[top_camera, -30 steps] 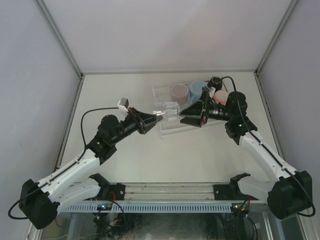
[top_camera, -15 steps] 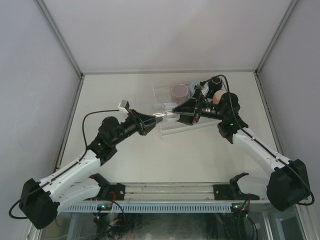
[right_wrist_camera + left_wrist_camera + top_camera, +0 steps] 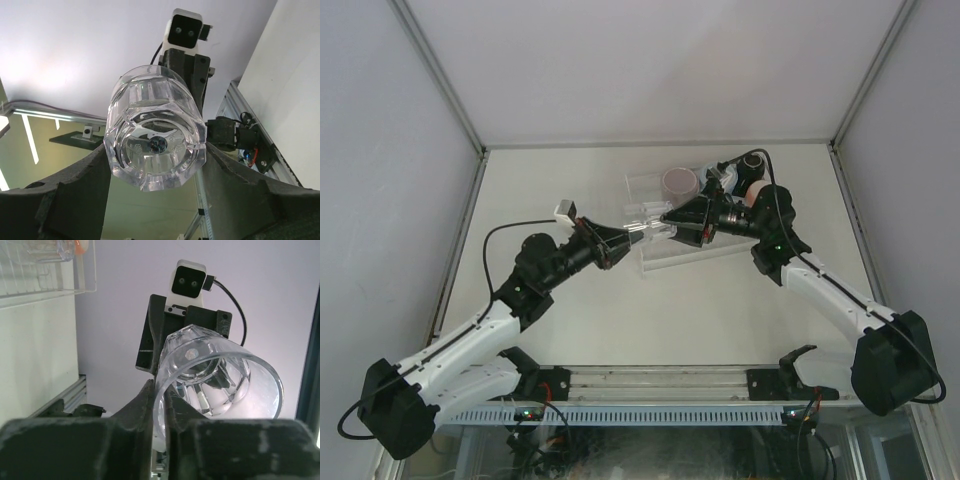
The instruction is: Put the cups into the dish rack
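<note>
A clear glass tumbler (image 3: 647,228) hangs on its side in the air between both arms, just in front of the dish rack (image 3: 642,186). My left gripper (image 3: 628,232) is shut on its rim (image 3: 161,405). My right gripper (image 3: 667,219) has one finger on each side of the tumbler's base (image 3: 155,145), and both touch the glass. A mauve mug (image 3: 678,181) stands in the clear rack. A peach-pink mug (image 3: 760,192) and a black mug (image 3: 752,162) show behind my right arm. The light blue mug is mostly hidden by that arm.
The rack's ridged clear corner (image 3: 47,270) shows at the top left of the left wrist view. Grey walls enclose the table on three sides. The arm bases and a rail (image 3: 660,382) run along the near edge.
My right gripper has moved left from over the rack and come around the tumbler's base. My left gripper has held the tumbler almost still.
</note>
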Robot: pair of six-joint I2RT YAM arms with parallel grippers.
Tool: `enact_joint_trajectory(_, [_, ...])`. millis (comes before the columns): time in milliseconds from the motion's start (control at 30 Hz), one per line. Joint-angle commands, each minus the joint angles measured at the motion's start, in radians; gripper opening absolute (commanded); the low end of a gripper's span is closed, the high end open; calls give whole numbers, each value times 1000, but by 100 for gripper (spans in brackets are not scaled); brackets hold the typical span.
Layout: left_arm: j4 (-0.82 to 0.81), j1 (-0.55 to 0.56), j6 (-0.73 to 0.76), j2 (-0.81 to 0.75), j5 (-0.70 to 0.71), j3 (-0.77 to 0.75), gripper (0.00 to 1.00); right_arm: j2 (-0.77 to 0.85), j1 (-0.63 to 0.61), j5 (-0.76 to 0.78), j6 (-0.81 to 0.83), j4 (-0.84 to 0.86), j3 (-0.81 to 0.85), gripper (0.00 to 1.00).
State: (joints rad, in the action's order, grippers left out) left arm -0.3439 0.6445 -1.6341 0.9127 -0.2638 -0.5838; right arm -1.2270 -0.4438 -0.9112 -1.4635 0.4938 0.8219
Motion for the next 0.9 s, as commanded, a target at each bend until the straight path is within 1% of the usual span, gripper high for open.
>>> enact_joint_trajectory(0, [-28,1,26,-21,-4,9,23,25,8,54,65,-47,50,28])
enact_joint_trajectory(167, [101,-14,84,-48,33,7,56,47,70,48,107,-114,59,26])
enact_joint_trajectory(233, [172,-23,110,-64,54,4,75,55,112,46,147,-163,68,25])
enact_joint_trajectory(267, [203,-29,122,-75,67,3,78,59,131,47,176,-203,76,25])
enact_joint_trajectory(333, [302,-40,159,-104,98,-6,81,64,164,58,268,-323,109,25])
enact_joint_trajectory(400, [406,-49,208,-138,157,-24,84,60,185,100,414,-505,170,25])
enact_joint_trajectory(500, [571,-67,302,-168,219,-94,86,35,194,228,599,-754,265,23])
enact_joint_trajectory(567, [640,-81,359,-160,223,-137,86,13,191,332,685,-885,321,22])
enact_joint_trajectory(633, [674,-91,393,-149,215,-167,86,-13,186,418,744,-975,361,21])
enact_joint_trajectory(733, [680,-97,410,-140,210,-182,86,-54,165,568,819,-1088,403,21])
enact_joint_trajectory(867, [680,-106,425,-128,195,-187,86,-115,109,740,905,-1171,469,20])
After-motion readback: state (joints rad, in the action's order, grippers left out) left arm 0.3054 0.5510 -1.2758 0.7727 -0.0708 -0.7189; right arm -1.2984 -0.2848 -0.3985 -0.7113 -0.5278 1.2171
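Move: The right hand has the clear cup's base end between its fingers, and the left still pinches the rim, with the cup's middle some 4 cm to that hand's right and 1 cm ahead. The free rack spot lies about 16 cm ahead of the right hand, 7 cm right and 27 cm below. Beyond it, 24 cm ahead of the hand and 2 cm right, stands the mauve mug; the clear cup already racked is 18 cm ahead, 16 cm right. Forward and to the right, roughly 10 cm each way, the right hand carries the cup over the rack, sinking mostly towards the end, its wrist turning clockwise and tipping the fingers some 40 degrees downward while the grip holds. First the left fingers open wide and let go of the rim, then that hand draws off left and down, rolling about 30 degrees. ##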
